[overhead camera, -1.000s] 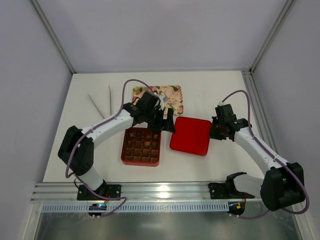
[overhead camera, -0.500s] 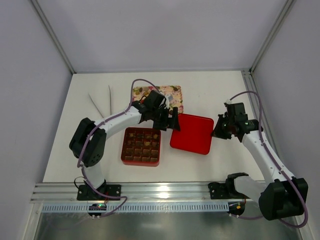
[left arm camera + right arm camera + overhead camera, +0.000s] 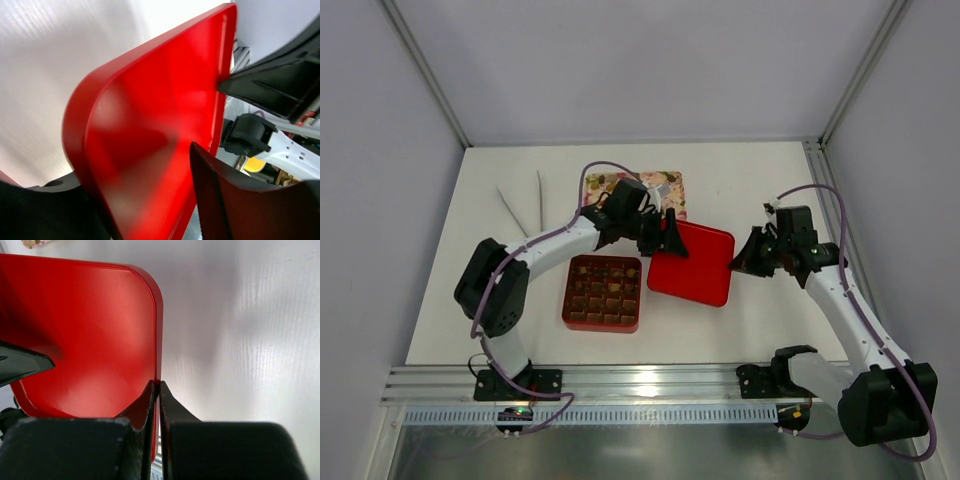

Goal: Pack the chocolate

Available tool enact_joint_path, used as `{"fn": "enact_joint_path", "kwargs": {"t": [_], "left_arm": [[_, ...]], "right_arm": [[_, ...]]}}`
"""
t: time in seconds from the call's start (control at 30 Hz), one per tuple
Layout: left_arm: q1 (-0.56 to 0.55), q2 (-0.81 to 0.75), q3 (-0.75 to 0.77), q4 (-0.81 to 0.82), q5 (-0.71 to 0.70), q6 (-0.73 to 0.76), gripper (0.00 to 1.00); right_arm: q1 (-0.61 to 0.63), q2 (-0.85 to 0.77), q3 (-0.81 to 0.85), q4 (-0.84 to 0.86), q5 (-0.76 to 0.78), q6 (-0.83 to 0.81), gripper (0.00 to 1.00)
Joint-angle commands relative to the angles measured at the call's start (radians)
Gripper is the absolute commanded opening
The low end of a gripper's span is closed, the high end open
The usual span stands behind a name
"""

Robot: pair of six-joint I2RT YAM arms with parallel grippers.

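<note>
The chocolate point(image 3: 604, 288) fills the grid of the square red box point(image 3: 566, 300) at centre left of the table. To its right the flat red lid point(image 3: 692, 264) hangs tilted between both arms. My right gripper point(image 3: 741, 262) is shut on the lid's right rim point(image 3: 158, 340), its fingertips point(image 3: 150, 392) pinched on the thin edge. My left gripper point(image 3: 667, 238) is closing on the lid's upper left corner. In the left wrist view the lid point(image 3: 150, 120) fills the gap between the fingers point(image 3: 225, 200).
The cream floral tray point(image 3: 665, 183) lies behind the left gripper, with a few brown pieces on it. Two thin white sticks point(image 3: 520, 205) lie at the back left. Side walls and a metal rail bound the table.
The lid has shifted left toward the box and tilted. My left gripper's jaws have narrowed onto its corner. The right gripper has followed leftward, still pinching the rim.
</note>
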Motion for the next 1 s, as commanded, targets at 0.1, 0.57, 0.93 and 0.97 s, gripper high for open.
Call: {"fn": "enact_joint_path", "kwargs": {"t": [0.1, 0.57, 0.93, 0.97], "left_arm": [[0.000, -0.100, -0.011, 0.087, 0.076, -0.065, 0.36], [0.120, -0.154, 0.092, -0.214, 0.101, -0.123, 0.00], [0.235, -0.131, 0.092, -0.291, 0.236, -0.258, 0.00], [0.244, -0.134, 0.094, -0.297, 0.245, -0.259, 0.00]], "right_arm": [[0.002, -0.048, -0.020, 0.123, -0.109, 0.068, 0.04], [0.557, -0.223, 0.042, 0.172, 0.557, -0.027, 0.73], [1.226, 0.054, 0.239, 0.179, 1.210, -0.292, 0.76], [1.245, 0.077, 0.249, 0.178, 1.235, -0.335, 0.77]]}}
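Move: The lid hangs in the right gripper, pinched at its right edge, its middle about 9 cm to that hand's left, 1 cm ahead and about level. From the left gripper, half open astride the lid's left edge, that middle is some 6 cm right and 3 cm back. The chocolate box lies about 16 cm left and 6 cm back of the left hand, 12 cm below; from the right hand, 29 cm left, 3 cm back, 11 cm below. Close the left gripper on the lid's left edge while lifting about 4 cm, then carry the lid left and a little forward, the wrist tipping some 20 degrees. Once the left has shut, open the right fingers wide to let go of the right edge and swing that hand about 15 cm left, rising and drawing back around the lid's near side towards the box, the wrist turning strongly. ##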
